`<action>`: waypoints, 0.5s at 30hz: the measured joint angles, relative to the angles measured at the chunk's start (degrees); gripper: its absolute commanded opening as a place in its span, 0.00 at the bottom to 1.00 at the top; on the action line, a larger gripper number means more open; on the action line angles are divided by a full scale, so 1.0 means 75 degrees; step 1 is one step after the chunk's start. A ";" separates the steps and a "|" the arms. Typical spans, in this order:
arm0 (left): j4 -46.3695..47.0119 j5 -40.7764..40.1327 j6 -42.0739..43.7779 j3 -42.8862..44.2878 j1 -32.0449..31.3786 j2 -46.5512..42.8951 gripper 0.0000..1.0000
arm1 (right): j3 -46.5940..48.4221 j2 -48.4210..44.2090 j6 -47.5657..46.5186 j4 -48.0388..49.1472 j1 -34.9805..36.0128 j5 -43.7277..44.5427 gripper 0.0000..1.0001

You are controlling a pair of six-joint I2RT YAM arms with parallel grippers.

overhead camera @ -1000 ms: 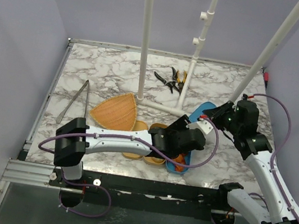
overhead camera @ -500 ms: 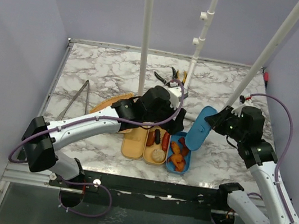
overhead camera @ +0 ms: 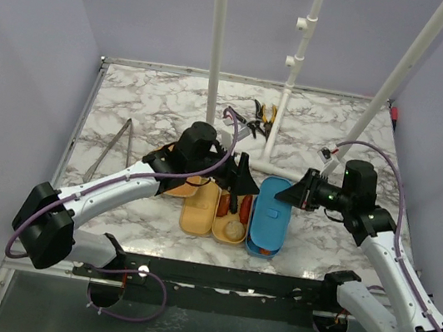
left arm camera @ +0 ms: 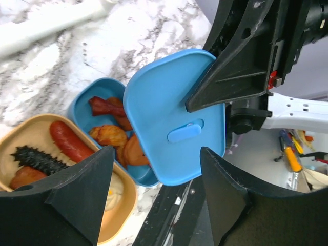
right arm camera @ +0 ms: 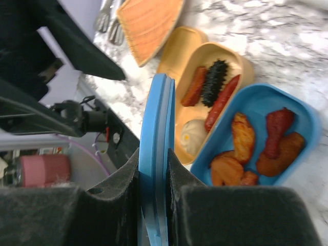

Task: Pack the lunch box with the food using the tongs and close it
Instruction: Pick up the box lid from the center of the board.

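The lunch box sits near the front edge as a tan tray (overhead camera: 195, 217), a tan compartment (overhead camera: 213, 230) and a blue compartment (left arm camera: 84, 105). The food lies inside: a red sausage (left arm camera: 72, 144), a dark spiky piece (left arm camera: 38, 160) and a beige ball (overhead camera: 234, 230) in the tan part, orange and red bits (right arm camera: 243, 136) in the blue part. My right gripper (right arm camera: 154, 156) is shut on the rim of the blue lid (overhead camera: 270, 216), which hangs tilted over the blue compartment. My left gripper (overhead camera: 240, 182) hovers open and empty behind the box. The tongs (overhead camera: 113, 150) lie at far left.
An orange fan-shaped woven piece (right arm camera: 151, 23) lies behind the tan tray, partly under my left arm. Black-and-yellow pliers (overhead camera: 256, 119) rest at the back by the white pipe frame (overhead camera: 214, 64). The table's front rail (left arm camera: 174, 205) runs just below the box.
My left arm swung off the lunch box toward the back left. My right gripper brought the blue lid from upright down over the blue compartment.
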 measured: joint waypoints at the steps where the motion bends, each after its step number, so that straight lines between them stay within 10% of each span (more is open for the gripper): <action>1: 0.0213 0.0085 -0.0105 -0.0122 -0.0003 -0.0003 0.69 | -0.0026 0.0000 0.0003 0.0079 0.0000 -0.0210 0.01; 15: 0.1868 0.1670 -0.0886 -0.0723 0.0536 -0.0157 0.69 | -0.0087 -0.0455 0.0469 0.1078 0.0000 -0.1848 0.01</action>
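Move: The left gripper is open and empty. The blue lid's middle lies about 7 cm to its right, 5 cm back and a few cm lower, with the yellow box some 3 cm back, 1 cm left and 20 cm below. The right hand already pinches this lid, whose middle is about 4 cm left and 5 cm back of it. From that hand the open blue box sits roughly 17 cm below, 3 cm back and 3 cm left. Still pinching the lid, the right hand lifts about 5 cm, easing back and left, twisting some 15 degrees counter-clockwise. ##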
